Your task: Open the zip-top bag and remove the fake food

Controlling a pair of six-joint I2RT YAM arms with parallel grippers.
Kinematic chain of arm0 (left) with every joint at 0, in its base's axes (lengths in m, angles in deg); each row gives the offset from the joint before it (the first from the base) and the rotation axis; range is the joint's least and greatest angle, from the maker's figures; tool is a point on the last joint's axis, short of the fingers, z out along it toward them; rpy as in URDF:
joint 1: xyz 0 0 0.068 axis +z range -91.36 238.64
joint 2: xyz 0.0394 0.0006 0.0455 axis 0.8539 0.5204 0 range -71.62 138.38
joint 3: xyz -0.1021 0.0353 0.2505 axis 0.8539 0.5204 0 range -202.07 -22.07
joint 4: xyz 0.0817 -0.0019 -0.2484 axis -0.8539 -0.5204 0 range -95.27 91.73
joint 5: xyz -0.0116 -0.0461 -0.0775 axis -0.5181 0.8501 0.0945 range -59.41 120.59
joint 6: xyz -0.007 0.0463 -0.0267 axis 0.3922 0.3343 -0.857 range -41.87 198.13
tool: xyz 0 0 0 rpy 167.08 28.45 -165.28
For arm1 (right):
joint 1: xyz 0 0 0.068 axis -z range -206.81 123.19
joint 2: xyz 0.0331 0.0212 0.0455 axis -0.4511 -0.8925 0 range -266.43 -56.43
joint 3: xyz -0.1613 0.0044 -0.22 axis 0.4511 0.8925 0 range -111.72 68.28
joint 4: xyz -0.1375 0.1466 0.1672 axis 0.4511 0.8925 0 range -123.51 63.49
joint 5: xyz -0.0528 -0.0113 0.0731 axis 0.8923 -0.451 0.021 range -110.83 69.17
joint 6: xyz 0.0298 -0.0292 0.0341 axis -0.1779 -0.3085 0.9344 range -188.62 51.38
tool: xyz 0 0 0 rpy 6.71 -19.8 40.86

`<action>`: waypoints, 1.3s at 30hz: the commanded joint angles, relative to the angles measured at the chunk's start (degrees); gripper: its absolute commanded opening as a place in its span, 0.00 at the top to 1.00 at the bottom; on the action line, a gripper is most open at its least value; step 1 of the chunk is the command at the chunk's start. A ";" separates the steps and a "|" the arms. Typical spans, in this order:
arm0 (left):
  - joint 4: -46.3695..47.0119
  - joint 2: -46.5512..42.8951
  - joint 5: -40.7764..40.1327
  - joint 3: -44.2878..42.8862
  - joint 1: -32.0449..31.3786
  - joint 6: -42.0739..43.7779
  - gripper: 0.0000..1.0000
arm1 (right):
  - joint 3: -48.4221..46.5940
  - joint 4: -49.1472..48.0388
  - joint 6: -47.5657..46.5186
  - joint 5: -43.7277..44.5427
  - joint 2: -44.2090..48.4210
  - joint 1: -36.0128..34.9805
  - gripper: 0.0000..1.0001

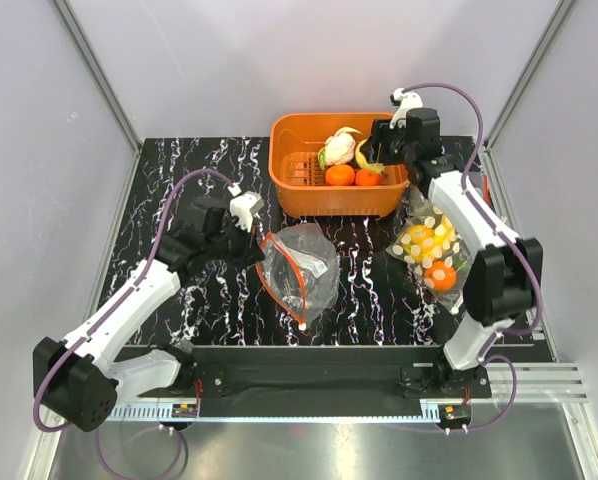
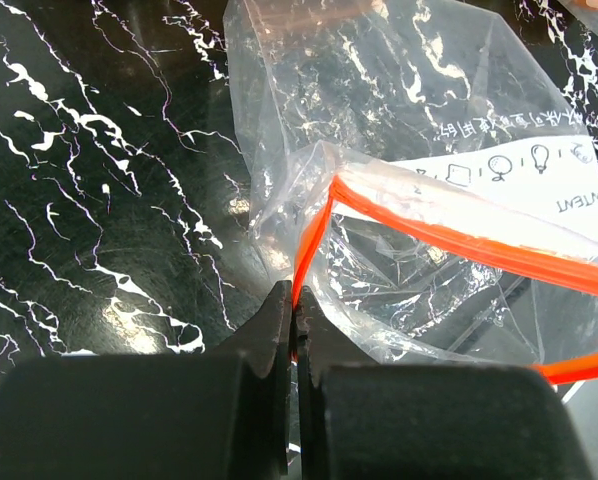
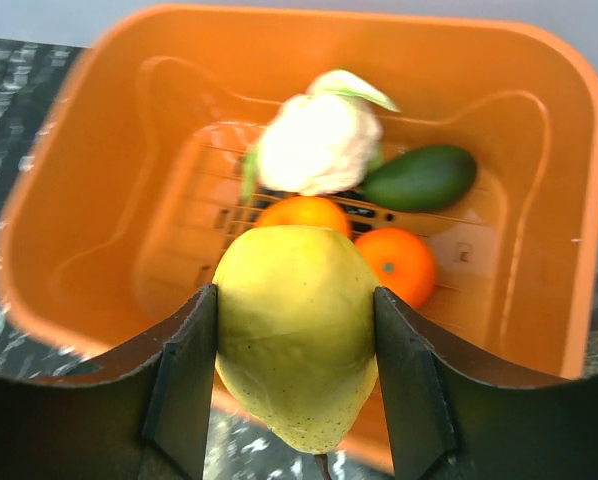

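Note:
The zip-top bag (image 1: 301, 262) lies crumpled on the black marbled table, its red-orange zip strip (image 2: 459, 245) parted into two lines. My left gripper (image 2: 295, 300) is shut on the strip's far corner (image 1: 262, 243). Inside the bag (image 2: 379, 90) I see no food. My right gripper (image 3: 294, 300) is shut on a yellow-green pear (image 3: 297, 330), held above the near right side of the orange basket (image 1: 339, 118). In the basket lie a white cauliflower (image 3: 317, 142), a dark green avocado (image 3: 419, 178) and two orange fruits (image 3: 399, 265) (image 3: 301, 212).
A second clear bag (image 1: 429, 250) with yellow pieces and an orange fruit lies at the right, under my right arm. Metal frame posts (image 1: 99, 75) and grey walls ring the table (image 1: 209, 165). A black rail (image 1: 309, 375) runs along the near edge.

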 commanded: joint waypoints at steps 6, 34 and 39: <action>1.21 0.11 -1.02 -1.96 0.31 0.66 1.00 | -6.01 -1.91 1.44 -0.34 -8.39 2.46 1.00; -1.16 -1.12 -9.45 -2.66 0.22 -2.06 0.54 | 15.69 8.63 4.61 0.98 21.66 2.64 0.01; -5.19 -3.49 -14.36 -2.66 0.66 -4.43 0.06 | 18.86 13.90 5.31 1.86 29.47 2.72 0.00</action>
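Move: The yellow fruit is already in the right hand, above the near right part of the orange basket; the basket's middle is about 5 cm ahead, 5 to the left and 10 below. Two oranges lie inside some 5 cm ahead, one about 4 left and one 3 right, with the avocado about 10 ahead and 3 right, all roughly 11 below. The left hand still pinches the emptied bag's mouth; the bag's middle is about 10 cm to its right, level with it, some 6 below. The yellow fruit is lowered about 7 cm and slightly forward into the basket by the right hand, which opens wide to let go, then rises and backs out some 15 cm over the near right rim, empty. The bag's mouth is released late by the left fingers, which open wide as that hand eases left, turning slightly counter-clockwise. ##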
